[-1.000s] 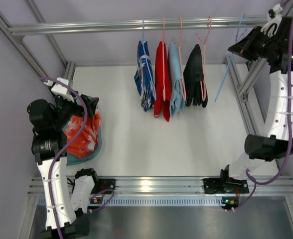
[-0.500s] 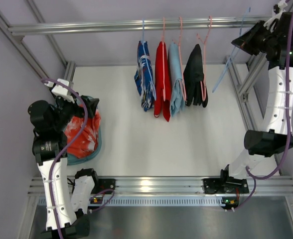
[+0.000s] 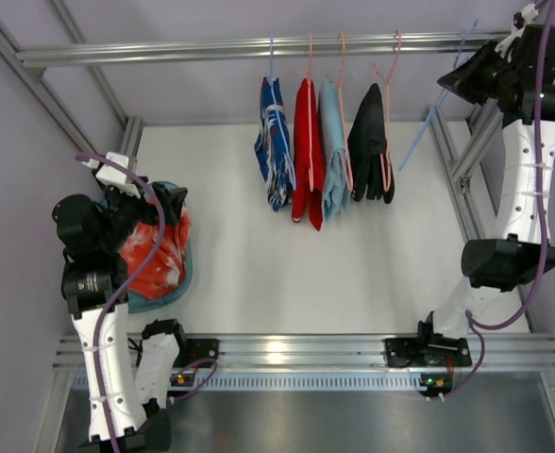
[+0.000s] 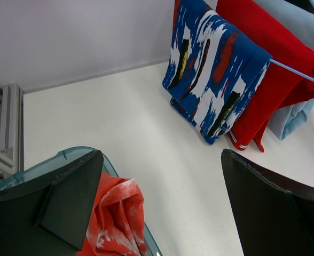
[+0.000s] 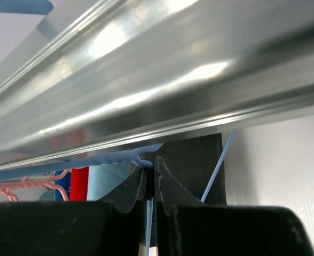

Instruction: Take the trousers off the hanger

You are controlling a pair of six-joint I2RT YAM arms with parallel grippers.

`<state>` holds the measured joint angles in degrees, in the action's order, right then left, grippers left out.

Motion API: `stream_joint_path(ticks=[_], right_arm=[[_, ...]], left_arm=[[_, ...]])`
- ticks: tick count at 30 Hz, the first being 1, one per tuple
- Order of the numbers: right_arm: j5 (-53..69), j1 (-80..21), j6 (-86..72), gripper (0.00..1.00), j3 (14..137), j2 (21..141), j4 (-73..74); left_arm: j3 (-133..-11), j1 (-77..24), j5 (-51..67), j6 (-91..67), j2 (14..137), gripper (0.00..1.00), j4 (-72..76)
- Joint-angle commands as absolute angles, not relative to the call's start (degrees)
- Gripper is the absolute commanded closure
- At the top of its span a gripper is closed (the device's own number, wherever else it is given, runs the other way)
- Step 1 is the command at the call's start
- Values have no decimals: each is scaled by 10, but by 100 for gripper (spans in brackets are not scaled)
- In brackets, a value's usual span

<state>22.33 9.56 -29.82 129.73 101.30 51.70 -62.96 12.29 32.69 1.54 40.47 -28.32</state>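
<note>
The orange-red mottled trousers [image 3: 158,257] lie crumpled in a teal bowl [image 3: 185,279] at the left of the table, off the hanger; the left wrist view shows the trousers [image 4: 116,221] beside one finger. My left gripper [image 3: 160,209] hovers just above them, jaws wide open and empty, also seen as the left gripper [image 4: 162,176]. My right gripper [image 3: 459,77] is high at the back right, shut on the bare light-blue hanger [image 3: 432,111]. In the right wrist view the hanger [image 5: 114,158] is pinched between the fingers of the right gripper [image 5: 155,166], just under the rail [image 5: 146,90].
A metal rail [image 3: 211,47] spans the back with four garments on hangers: a blue-and-white one [image 3: 274,142], a red one [image 3: 307,151], a light-blue one [image 3: 333,151] and a black one [image 3: 368,146]. Aluminium frame posts [image 3: 462,179] border the table.
My right gripper has moved the empty blue hanger slightly toward the rail. The left arm has stayed in place over the bowl.
</note>
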Motion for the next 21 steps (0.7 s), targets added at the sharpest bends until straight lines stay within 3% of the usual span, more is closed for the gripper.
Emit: stream_joint_path(ticks=[1, 3, 4, 6, 7, 11, 14, 16, 21], right_arm=[[212, 105, -312, 100, 1278, 1001, 505], [211, 111, -313, 96, 1267, 983, 504], [210, 113, -315, 82, 1253, 976, 505], [199, 122, -318, 76, 1238, 951, 511], [192, 124, -321, 67, 1223, 944, 512], [171, 136, -325, 54, 1174, 900, 502], [167, 141, -322, 50, 1145, 873, 496], [165, 142, -316, 40, 1119, 847, 487], [156, 149, -270, 32, 1065, 775, 444]], left_arm=[[-628, 122, 323, 11, 399, 2, -275], [-628, 122, 322, 11, 399, 2, -275], [-629, 122, 322, 11, 399, 2, -275], [-629, 122, 323, 11, 400, 2, -274], [-628, 122, 323, 10, 400, 2, -274], [-628, 121, 328, 5, 400, 2, -274], [-629, 121, 327, 5, 397, 2, -274], [-628, 121, 326, 6, 394, 2, -274], [-626, 120, 323, 4, 391, 2, -275]])
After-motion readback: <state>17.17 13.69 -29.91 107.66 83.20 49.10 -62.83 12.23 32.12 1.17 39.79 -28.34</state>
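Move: The blue hanger is held by its neck in the shut right fingers, its hook already over the rail; that spot on the rail lies about 5 cm ahead of the right hand, 5 cm to its right and 4 cm above. The dark trousers hang some 18 cm to the left, 4 cm ahead and 12 cm below the right hand, with the light-blue trousers about 9 cm farther left, level with them. From the left hand, that rail spot is roughly 65 cm right, 27 cm ahead and 10 cm above. The blue hanger is let go on the rail: the right fingers open from shut to about two thirds while the hand slips off the neck, first back, right and down together, then almost straight back, ending some 7 cm back and 3 cm to the right, about 2 cm lower. The wrist turns roughly 10 degrees clockwise on the way. ##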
